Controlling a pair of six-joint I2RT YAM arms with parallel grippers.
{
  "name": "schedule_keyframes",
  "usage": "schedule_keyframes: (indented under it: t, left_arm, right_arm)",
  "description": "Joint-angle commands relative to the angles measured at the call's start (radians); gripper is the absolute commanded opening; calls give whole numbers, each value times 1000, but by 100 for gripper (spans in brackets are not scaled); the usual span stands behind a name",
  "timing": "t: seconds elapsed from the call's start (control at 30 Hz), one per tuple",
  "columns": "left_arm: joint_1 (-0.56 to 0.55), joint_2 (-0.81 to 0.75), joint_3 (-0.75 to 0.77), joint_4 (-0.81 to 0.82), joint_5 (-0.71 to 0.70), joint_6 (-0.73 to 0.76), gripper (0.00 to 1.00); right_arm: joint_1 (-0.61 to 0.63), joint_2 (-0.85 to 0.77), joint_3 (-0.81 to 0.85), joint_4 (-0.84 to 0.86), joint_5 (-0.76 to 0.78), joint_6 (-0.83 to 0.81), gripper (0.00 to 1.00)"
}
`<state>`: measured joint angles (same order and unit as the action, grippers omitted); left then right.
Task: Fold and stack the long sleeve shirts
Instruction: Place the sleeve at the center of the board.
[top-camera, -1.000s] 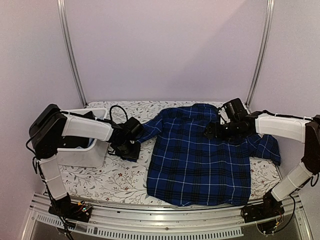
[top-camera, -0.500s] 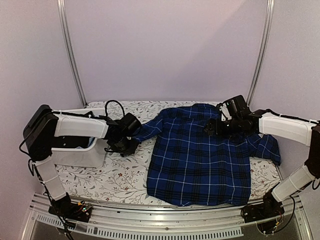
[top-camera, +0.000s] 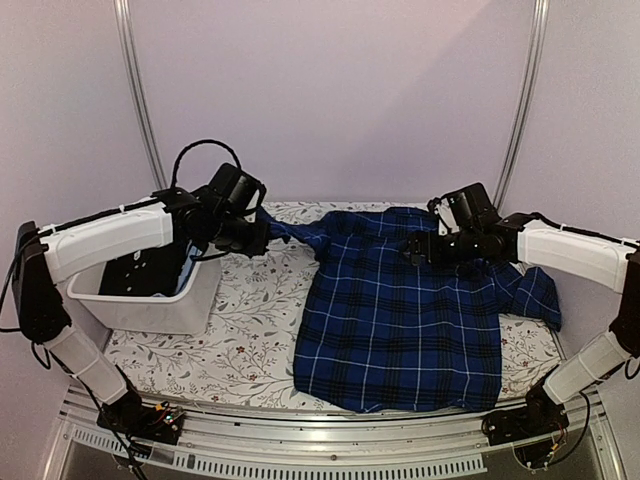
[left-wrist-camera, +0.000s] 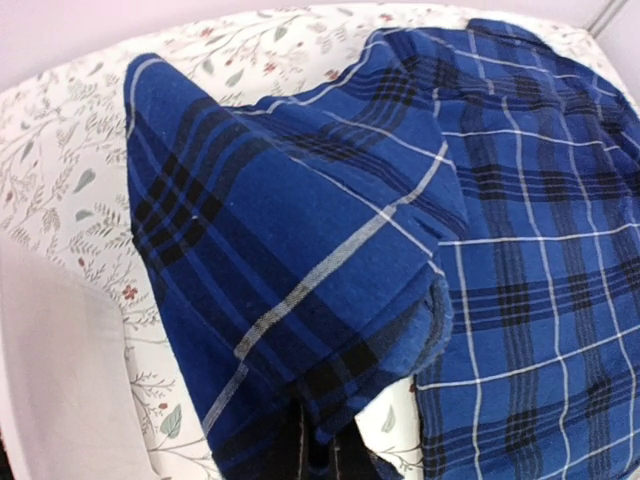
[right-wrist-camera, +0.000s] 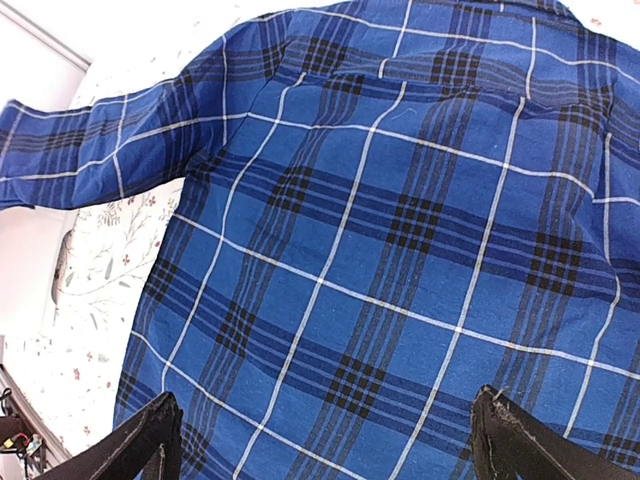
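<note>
A navy plaid long sleeve shirt (top-camera: 400, 310) lies spread flat on the floral table cover. My left gripper (top-camera: 256, 236) is shut on the end of its left sleeve (top-camera: 295, 235) and holds it lifted off the table, stretched out to the left. In the left wrist view the sleeve (left-wrist-camera: 300, 230) drapes over the gripper (left-wrist-camera: 325, 448) and hides most of the fingers. My right gripper (top-camera: 418, 250) hovers open well above the shirt's upper back (right-wrist-camera: 380, 220), its two fingertips (right-wrist-camera: 150, 440) spread wide with nothing between them (right-wrist-camera: 330, 440). The right sleeve (top-camera: 535, 295) lies bunched at the right.
A white bin (top-camera: 150, 305) stands at the left of the table with dark and light-blue cloth (top-camera: 140, 272) inside. Bare floral cover (top-camera: 250, 340) lies between bin and shirt. Metal rails run along the near edge (top-camera: 330, 440).
My left gripper has shut on the sleeve end and risen up and back, pulling the sleeve taut off the table. The right gripper has risen slightly, still open.
</note>
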<state>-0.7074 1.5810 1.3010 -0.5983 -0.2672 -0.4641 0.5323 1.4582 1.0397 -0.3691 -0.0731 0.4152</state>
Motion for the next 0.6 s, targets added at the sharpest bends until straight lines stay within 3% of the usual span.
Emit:
schedule_keyframes:
  t: [0.0, 0.2, 0.57]
  left_arm:
    - [-6, -16, 82, 102, 134, 148, 0]
    - [-96, 99, 183, 172, 331, 282, 0]
    - [-208, 402, 362, 200, 626, 309, 0]
  right_arm:
    - [8, 1, 43, -22, 43, -7, 99]
    - [6, -7, 44, -48, 130, 15, 99]
    - [6, -31, -21, -47, 192, 86, 99]
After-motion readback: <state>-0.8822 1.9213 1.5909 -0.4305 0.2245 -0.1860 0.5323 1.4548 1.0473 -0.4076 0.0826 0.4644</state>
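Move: The left hand already holds the cuff end of the shirt's left sleeve. The shirt's middle, where the sleeve is to go, lies about 30 cm to the right, 2 cm back and 17 cm below. The sleeve's shoulder is some 15 cm ahead, 14 cm right and 16 cm below; the white bin is about 24 cm left, level fore and aft, its middle 10 cm lower. From the right hand, the shirt's middle lies 4 cm left, 2 cm back and 14 cm below. The sleeve, still pinched by its cuff in the shut left fingers, is swung about 20 cm to the right, in over the shirt body. The left hand arcs up some 6 cm, then sinks to near its starting height while easing back 4 cm and turning about 40 degrees clockwise. The open right hand shifts a little right, out over the shirt. ##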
